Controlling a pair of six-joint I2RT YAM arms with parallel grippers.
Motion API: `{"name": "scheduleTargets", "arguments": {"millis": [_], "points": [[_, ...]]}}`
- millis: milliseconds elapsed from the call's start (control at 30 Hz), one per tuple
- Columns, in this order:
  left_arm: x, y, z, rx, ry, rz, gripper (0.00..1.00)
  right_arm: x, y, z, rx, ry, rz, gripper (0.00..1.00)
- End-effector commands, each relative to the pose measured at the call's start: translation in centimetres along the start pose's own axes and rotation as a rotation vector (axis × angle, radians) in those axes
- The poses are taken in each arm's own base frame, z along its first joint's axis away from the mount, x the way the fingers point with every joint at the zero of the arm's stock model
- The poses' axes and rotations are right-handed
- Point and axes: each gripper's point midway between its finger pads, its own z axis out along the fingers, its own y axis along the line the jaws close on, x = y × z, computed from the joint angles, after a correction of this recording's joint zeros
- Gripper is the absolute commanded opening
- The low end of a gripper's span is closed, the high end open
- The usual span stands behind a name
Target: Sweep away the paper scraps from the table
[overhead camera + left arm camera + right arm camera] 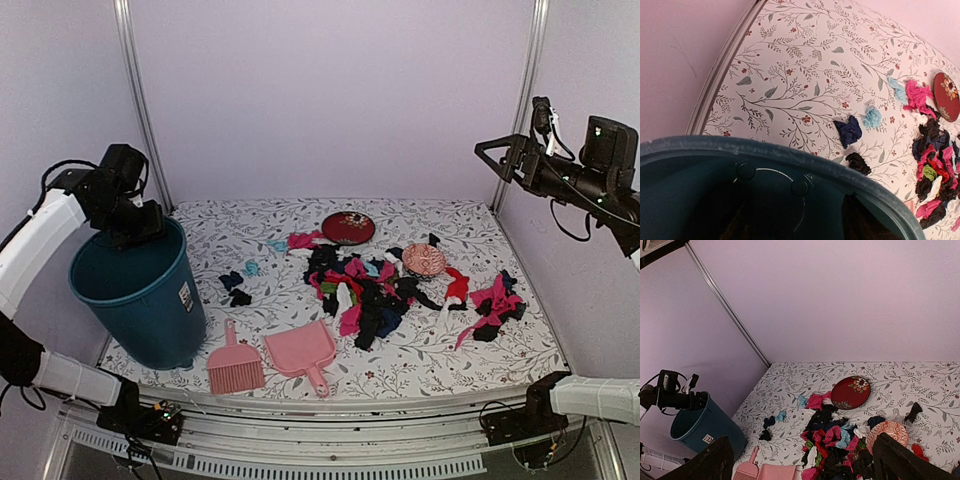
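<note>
The paper scraps (pixel 365 285) lie heaped in black, pink and red at the middle of the table (pixel 250 225). A smaller cluster (pixel 495 305) is at the right and a few loose bits (pixel 235 285) at the left. In the left wrist view a navy scrap (pixel 848 131) and a black scrap (pixel 858 162) lie just beyond the bin rim. My left gripper (pixel 135 222) hangs over the teal bin's mouth, its dark fingers (pixel 857 217) set partly apart inside with nothing between them. My right gripper (pixel 487 162) is raised high at the right, open and empty, looking down on the pile (pixel 832 440).
A teal bin (pixel 140 290) stands at the table's left front corner. A pink brush (pixel 235 365) and pink dustpan (pixel 305 352) lie near the front edge. A dark-red plate (pixel 348 227) sits behind the pile, and a pink patterned dish (pixel 425 260) sits among the scraps.
</note>
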Motion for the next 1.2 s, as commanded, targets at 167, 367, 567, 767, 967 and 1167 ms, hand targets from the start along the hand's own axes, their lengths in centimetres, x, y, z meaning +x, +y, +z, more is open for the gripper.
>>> {"name": "scheduleTargets", "arguments": {"millis": [167,367,567,767,967,1167], "points": [[0.0,0.6,3.6,-0.002,-0.014,-0.042,0.6,1.4,-0.3,-1.9,0.036,0.022,-0.027,0.99],[0.5,0.8,5.9,-0.007,-0.007,-0.04,0.6,1.4,-0.4,-2.3,0.046,0.021,-0.029,0.99],[-3.1,0.4,7.3,-0.022,-0.087,-0.037,0.6,1.5,-0.5,-2.1,0.045,0.032,-0.019,0.99],[-7.0,-1.2,9.3,-0.011,-0.115,-0.015,0.59,2.2,-0.6,-1.7,0.044,0.057,-0.015,0.99],[-10.3,-1.8,12.3,-0.047,-0.117,0.006,0.6,2.2,-1.0,-1.8,0.069,0.069,-0.04,0.99],[-14.3,-1.5,14.1,-0.097,-0.153,0.005,0.61,2.8,-1.5,-2.2,0.098,0.085,-0.048,0.99]]}}
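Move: Inside the bin's mouth, near its far wall, the left hand has the bin's middle about 8 cm back, 5 cm to its left and 12 cm lower. On the table some 24 cm below lie a navy scrap, roughly 14 cm ahead and 10 cm right, and a black scrap, about 9 cm ahead and 12 cm right; the brush is 12 cm back and 17 cm right. From the right hand, the bin is some 90 cm left, 5 cm back and 31 cm below. Sinking about 6 cm deeper into the bin, the left hand then drives forward some 15 cm at that depth, bearing on the inside of the far wall and pushing the bin along ahead of it, fingers still half open and pointing steeply down. The right hand, empty and clear of everything, drifts a couple of centimetres back and down. ##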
